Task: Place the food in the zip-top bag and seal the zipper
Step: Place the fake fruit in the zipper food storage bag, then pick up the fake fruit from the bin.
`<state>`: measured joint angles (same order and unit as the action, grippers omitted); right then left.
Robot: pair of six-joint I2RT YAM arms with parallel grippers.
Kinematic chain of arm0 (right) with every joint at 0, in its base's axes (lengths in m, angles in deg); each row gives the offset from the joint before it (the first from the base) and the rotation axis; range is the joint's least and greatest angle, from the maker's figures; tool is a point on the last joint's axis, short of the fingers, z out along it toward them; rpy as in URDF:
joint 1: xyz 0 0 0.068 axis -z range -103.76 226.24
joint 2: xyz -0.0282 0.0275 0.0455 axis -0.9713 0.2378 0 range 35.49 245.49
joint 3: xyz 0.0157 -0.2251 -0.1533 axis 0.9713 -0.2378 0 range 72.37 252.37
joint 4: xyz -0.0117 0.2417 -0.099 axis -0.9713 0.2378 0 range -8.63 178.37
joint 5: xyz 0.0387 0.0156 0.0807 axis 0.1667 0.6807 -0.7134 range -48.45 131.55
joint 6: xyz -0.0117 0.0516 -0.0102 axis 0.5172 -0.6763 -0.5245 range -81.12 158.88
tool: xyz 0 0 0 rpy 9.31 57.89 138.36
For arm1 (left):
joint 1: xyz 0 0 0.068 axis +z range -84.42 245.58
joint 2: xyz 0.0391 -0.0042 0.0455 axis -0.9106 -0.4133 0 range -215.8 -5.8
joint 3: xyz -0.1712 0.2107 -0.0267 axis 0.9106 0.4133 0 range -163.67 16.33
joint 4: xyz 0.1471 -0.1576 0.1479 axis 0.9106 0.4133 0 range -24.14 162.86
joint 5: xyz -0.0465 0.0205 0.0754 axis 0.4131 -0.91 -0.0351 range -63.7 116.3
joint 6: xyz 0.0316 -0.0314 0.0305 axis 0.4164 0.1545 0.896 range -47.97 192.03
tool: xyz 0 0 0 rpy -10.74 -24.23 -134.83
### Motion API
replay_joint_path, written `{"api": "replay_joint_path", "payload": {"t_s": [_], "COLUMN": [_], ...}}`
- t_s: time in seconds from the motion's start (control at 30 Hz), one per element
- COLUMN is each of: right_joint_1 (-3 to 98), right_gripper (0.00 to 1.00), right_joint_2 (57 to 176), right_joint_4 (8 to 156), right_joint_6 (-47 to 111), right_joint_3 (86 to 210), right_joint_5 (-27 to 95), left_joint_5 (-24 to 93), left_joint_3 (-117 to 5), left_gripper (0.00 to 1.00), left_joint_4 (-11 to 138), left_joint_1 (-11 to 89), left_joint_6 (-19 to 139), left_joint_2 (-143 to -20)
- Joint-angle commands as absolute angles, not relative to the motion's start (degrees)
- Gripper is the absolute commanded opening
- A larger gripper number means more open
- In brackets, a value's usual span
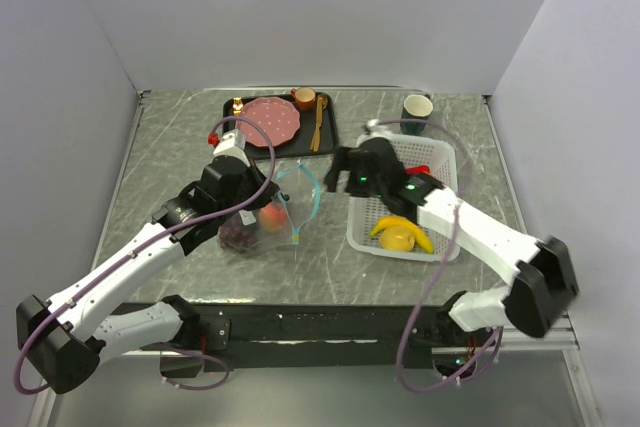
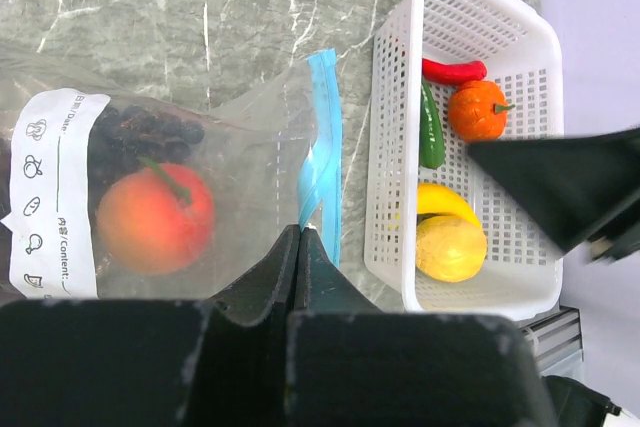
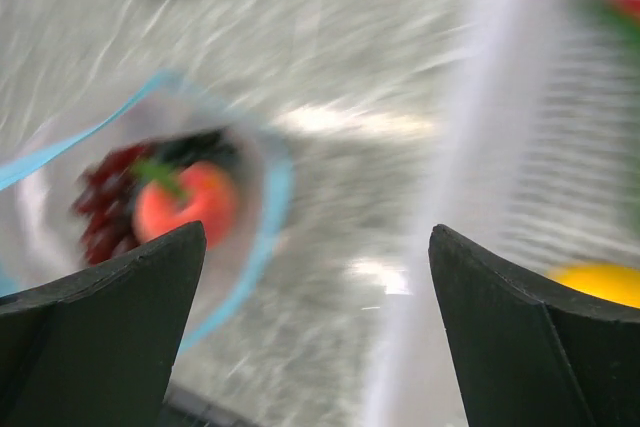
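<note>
The clear zip-top bag [image 1: 262, 222] lies left of centre with its mouth held up. Inside it are dark grapes [image 2: 140, 135] and a round orange-red fruit [image 2: 155, 219]. My left gripper [image 2: 300, 233] is shut on the bag's mouth edge, right at the teal-blue zipper [image 2: 323, 137]. My right gripper [image 1: 338, 175] hovers open and empty between the bag mouth and the basket; its view is blurred, and its gripper [image 3: 318, 235] frames the table between the bag and the basket. A lemon [image 2: 450, 247], banana [image 2: 445, 202], orange fruit [image 2: 478, 109] and red chili [image 2: 455, 71] lie in the basket.
The white mesh basket [image 1: 440, 162] stands right of the bag and also holds a green chili [image 2: 430, 127]. A black tray [image 1: 225, 112] with a pink plate [image 1: 272, 119] and gold cutlery sits at the back. A green cup [image 1: 417, 107] stands at the back right.
</note>
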<state>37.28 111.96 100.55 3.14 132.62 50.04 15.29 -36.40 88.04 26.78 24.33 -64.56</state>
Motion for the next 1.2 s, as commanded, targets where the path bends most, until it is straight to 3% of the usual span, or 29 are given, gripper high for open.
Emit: {"api": "replay_joint_path", "payload": {"t_s": [0.0, 0.27, 0.63, 0.9, 1.17], "right_joint_1": [44.3, 46.2, 46.4, 46.7, 46.7], "right_gripper": [1.0, 1.0, 1.0, 1.0, 1.0], "right_joint_2": [105.3, 99.4, 102.7, 109.5, 109.2], "right_joint_4": [107.5, 108.4, 111.0, 121.2, 125.0], "right_joint_6": [5.0, 4.2, 7.7, 3.0, -2.1], "right_joint_3": [128.3, 121.1, 122.4, 126.0, 124.4], "right_joint_5": [60.2, 58.5, 51.7, 62.8, 62.7], "left_joint_5": [14.6, 15.2, 16.0, 15.7, 16.4], "left_joint_3": [-38.4, -38.2, -36.7, -37.7, -36.6], "left_gripper": [0.01, 0.01, 0.01, 0.01, 0.01], "left_joint_4": [87.8, 87.1, 86.4, 87.4, 86.3], "left_joint_1": [26.9, 26.8, 26.8, 26.8, 26.8], "left_joint_6": [25.1, 25.0, 24.8, 25.4, 25.2], "left_joint_2": [-63.5, -63.9, -62.9, -63.4, -63.1]}}
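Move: The round yellow fruit in the basket lies about 14 cm right of the right hand, 8 cm back and 15 cm below. The banana curves just beyond that fruit, some 5 cm back and 15 cm right of the hand. The green pepper lies about 5 cm ahead and 10 cm right; the bag's open mouth is level with the hand, roughly 6 cm left and 12 cm below. From the left hand, the round yellow fruit is about 27 cm right, 4 cm back, 19 cm below. Towards the round yellow fruit and banana goes the empty right hand, away from the bag's mouth: first a fast sweep right, then back and down, a near pause, and a further dip to the right, about 14 cm right and 10 cm down in all. Its wide-open fingers tip downward some 30 degrees and end above the two without a visible touch. The left hand stays still, keeping its pinch on the bag. ##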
